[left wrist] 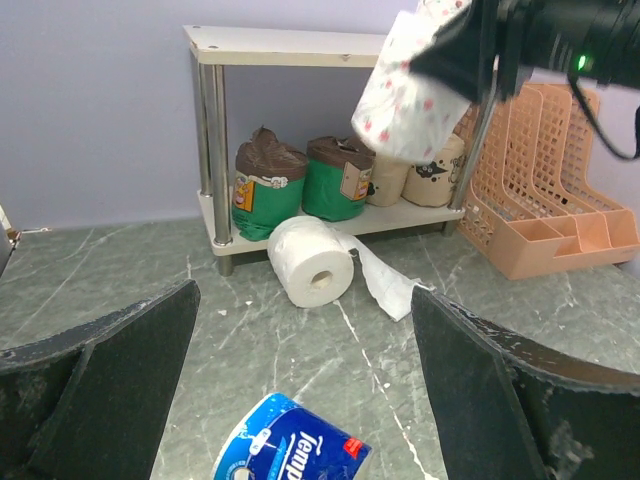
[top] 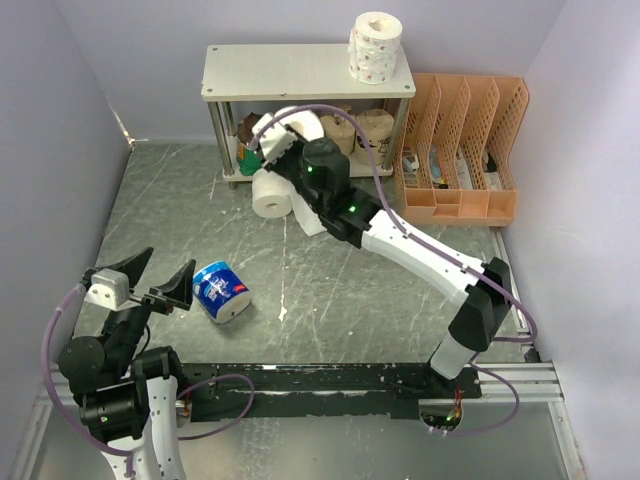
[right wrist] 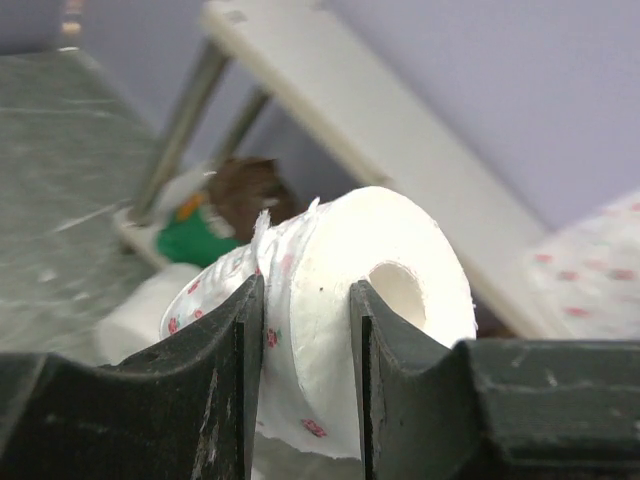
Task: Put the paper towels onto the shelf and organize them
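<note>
The shelf (top: 300, 72) stands at the back, its top board (left wrist: 290, 45) seen from the left wrist view. My right gripper (right wrist: 305, 296) is shut on a white patterned paper towel roll (right wrist: 400, 250), held in the air in front of the shelf at about the height of its top board. Another patterned roll (top: 375, 45) stands on the top board. Green-wrapped rolls (left wrist: 268, 190) and tan rolls (left wrist: 435, 175) sit on the lower tier. A plain white roll (top: 271, 193) with a loose sheet lies on the table before the shelf. A blue-white wrapped roll (top: 222, 291) lies just ahead of my open left gripper (left wrist: 303, 320).
An orange perforated file organizer (top: 465, 150) stands right of the shelf, close to the right arm. Pale purple walls close in the table on the left, back and right. The loose sheet (left wrist: 385, 280) trails on the table toward the organizer.
</note>
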`<state>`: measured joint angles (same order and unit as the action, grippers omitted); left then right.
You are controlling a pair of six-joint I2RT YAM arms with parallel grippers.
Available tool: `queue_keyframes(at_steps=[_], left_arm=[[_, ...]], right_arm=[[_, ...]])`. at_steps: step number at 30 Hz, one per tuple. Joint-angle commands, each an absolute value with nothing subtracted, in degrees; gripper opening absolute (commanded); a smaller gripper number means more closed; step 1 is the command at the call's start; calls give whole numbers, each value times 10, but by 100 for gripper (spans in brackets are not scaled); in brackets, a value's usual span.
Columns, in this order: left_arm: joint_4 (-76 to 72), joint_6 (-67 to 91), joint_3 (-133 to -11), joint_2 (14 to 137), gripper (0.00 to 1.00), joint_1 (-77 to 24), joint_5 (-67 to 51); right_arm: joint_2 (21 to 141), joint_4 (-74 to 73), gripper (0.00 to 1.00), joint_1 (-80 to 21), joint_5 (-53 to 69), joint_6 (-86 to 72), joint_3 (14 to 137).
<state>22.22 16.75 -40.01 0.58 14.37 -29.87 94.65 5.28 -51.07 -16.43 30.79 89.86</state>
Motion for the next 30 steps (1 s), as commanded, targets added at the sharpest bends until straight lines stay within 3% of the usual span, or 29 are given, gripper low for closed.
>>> queue_keyframes(at_steps=[1,12,23,30], left_arm=[[215,165,-402,-1,99,134,-314],[214,161,-403,-1,99,131,-317],[212,161,-400,-1,99,142,-316],[211,161,-399,-1,99,147,-314]], right_arm=[[970,51,0,-516,-331,423,1010],[1188,15,0,-488,-369,482,1347],[1258,151,0,-427,-365,476,1403],[1262,140,0,-404,-345,433,1410]])
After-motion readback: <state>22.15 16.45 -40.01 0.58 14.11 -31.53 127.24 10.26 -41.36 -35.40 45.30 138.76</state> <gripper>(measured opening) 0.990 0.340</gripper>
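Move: The bare spot on the upper board, just left of the two stacked rolls, is what the right hand, already holding a flowered roll, heads for: about 15 cm ahead, 5 cm to its right and roughly level. The stack's middle stands some 15 cm ahead, 15 cm right and 5 cm up; the loose roll lies about 5 cm ahead, 7 cm left and 30 cm below. From the left hand, the spot is roughly 39 cm ahead, 26 cm right and 4 cm up. Up and forward goes the right hand with the roll, climbing about 13 cm to clear the front edge of the upper board; it then reaches in over the board, dipping some 5 cm, and finally eases right towards the stack, rising slightly, about 15 cm forward overall. The wrist swings clockwise some 30 degrees and tips the fingers upward; they keep their grip. ##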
